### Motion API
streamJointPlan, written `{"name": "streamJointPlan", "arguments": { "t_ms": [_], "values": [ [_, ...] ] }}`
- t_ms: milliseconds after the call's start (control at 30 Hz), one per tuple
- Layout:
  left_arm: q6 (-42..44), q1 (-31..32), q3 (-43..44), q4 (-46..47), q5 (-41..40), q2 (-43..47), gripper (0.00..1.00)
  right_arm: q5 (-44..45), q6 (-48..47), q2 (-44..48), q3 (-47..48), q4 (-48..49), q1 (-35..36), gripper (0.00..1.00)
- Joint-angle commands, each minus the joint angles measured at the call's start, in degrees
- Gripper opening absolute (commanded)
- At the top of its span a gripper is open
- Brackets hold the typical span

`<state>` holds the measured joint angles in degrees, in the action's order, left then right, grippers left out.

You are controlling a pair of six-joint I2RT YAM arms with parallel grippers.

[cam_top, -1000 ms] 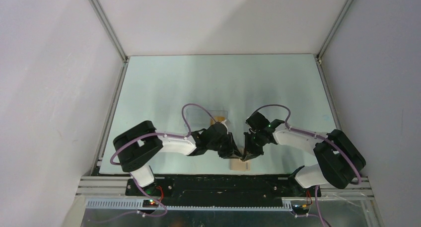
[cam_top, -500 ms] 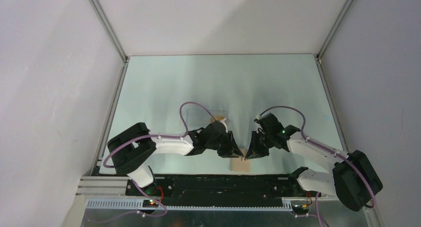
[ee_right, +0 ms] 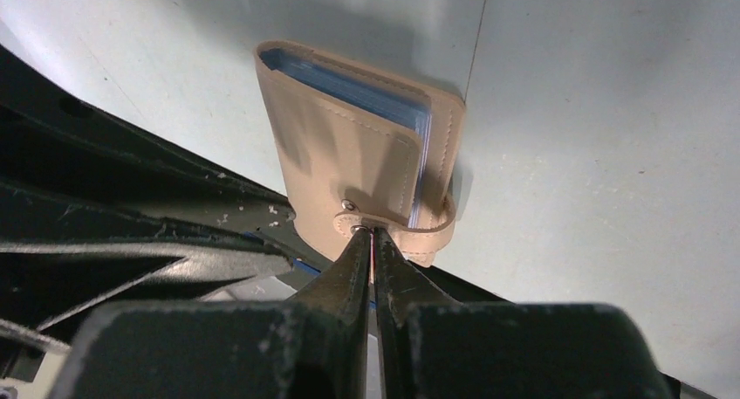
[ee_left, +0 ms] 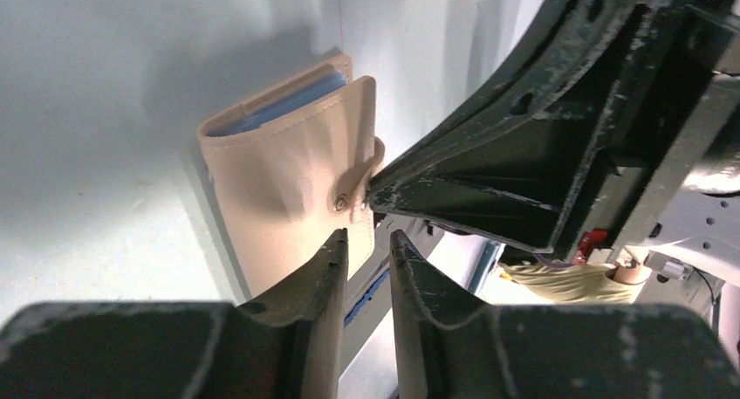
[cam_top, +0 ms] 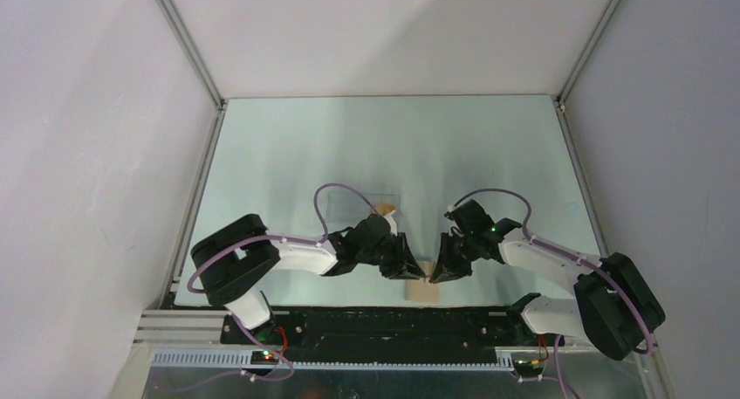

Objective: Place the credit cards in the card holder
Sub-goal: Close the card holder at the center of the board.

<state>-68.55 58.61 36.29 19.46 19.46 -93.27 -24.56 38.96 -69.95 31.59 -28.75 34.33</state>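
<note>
The tan card holder (cam_top: 422, 288) is at the table's near edge, between my two grippers. In the left wrist view it (ee_left: 284, 185) is folded, with the blue lining showing at its top. My left gripper (ee_left: 365, 244) has its jaws narrowly apart, with the holder's lower cover edge between them. My right gripper (ee_right: 373, 235) is shut on the snap tab (ee_right: 410, 229) at the holder's (ee_right: 349, 154) lower edge. Its black body also shows in the left wrist view (ee_left: 524, 172). One orange-yellow credit card (cam_top: 387, 210) peeks out behind the left wrist.
A clear plastic box (cam_top: 377, 198) lies just beyond the left wrist. The table's near edge and the black base rail (cam_top: 393, 325) are right under the holder. Grey walls enclose the pale table (cam_top: 393, 146).
My right arm's elbow has swung out to the right and its wrist has risen a little. The left arm and the holder have hardly moved.
</note>
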Motion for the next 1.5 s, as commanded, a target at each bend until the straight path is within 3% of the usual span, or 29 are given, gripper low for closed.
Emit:
{"name": "streamJointPlan", "arguments": {
  "t_ms": [0, 700, 833, 933, 1033, 1467],
  "values": [
    [1.2, -0.2, 0.5, 5.0, 3.0, -0.7, 0.29, -0.9, -0.5, -1.7, 0.2, 1.8, 0.0, 0.07],
    [0.0, 1.1, 3.3, 5.2, 3.3, -8.7, 0.30, -1.8, -0.2, -2.0, 0.2, 2.0, -0.2, 0.08],
    [-0.1, 1.1, 3.6, 5.2, 3.0, -9.0, 0.21, -2.3, 0.0, -1.7, 0.3, 2.3, -0.2, 0.09],
    [0.0, 1.1, 3.6, 5.3, 2.6, -8.7, 0.05, -2.3, 0.0, -1.6, 0.3, 2.2, -0.2, 0.10],
    [0.3, 1.1, 3.3, 5.2, 2.1, -7.5, 0.00, -2.3, 0.0, -0.7, 0.3, 2.0, -0.2, 0.11],
    [3.1, 1.1, 4.1, -0.4, -1.3, -1.9, 0.00, -1.0, 0.2, 6.1, 0.2, 0.5, -1.3, 0.41]
  ]
}}
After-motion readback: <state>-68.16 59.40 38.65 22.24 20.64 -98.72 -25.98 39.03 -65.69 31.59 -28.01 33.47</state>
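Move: The strap's snap on the card holder is what my left hand is reaching for, about 2 cm to its right, level fore and aft, and some 2 cm below. The cover's stud is about 1 cm left of and 1 cm farther out than that snap; the clear box stands some 15 cm ahead and 13 cm left of my left hand. For my right hand, the snap is right at its nearly shut fingertips, about 1 cm down. My right fingertips stay on the strap's free end, keeping it laid over the cover, while my left hand eases down and to the right about 2 cm each way, then shuts its part-open fingers at the strap end beside the snap. Then my right fingers open and lift free, some 2 cm up, and my left, still shut, rises slightly. ##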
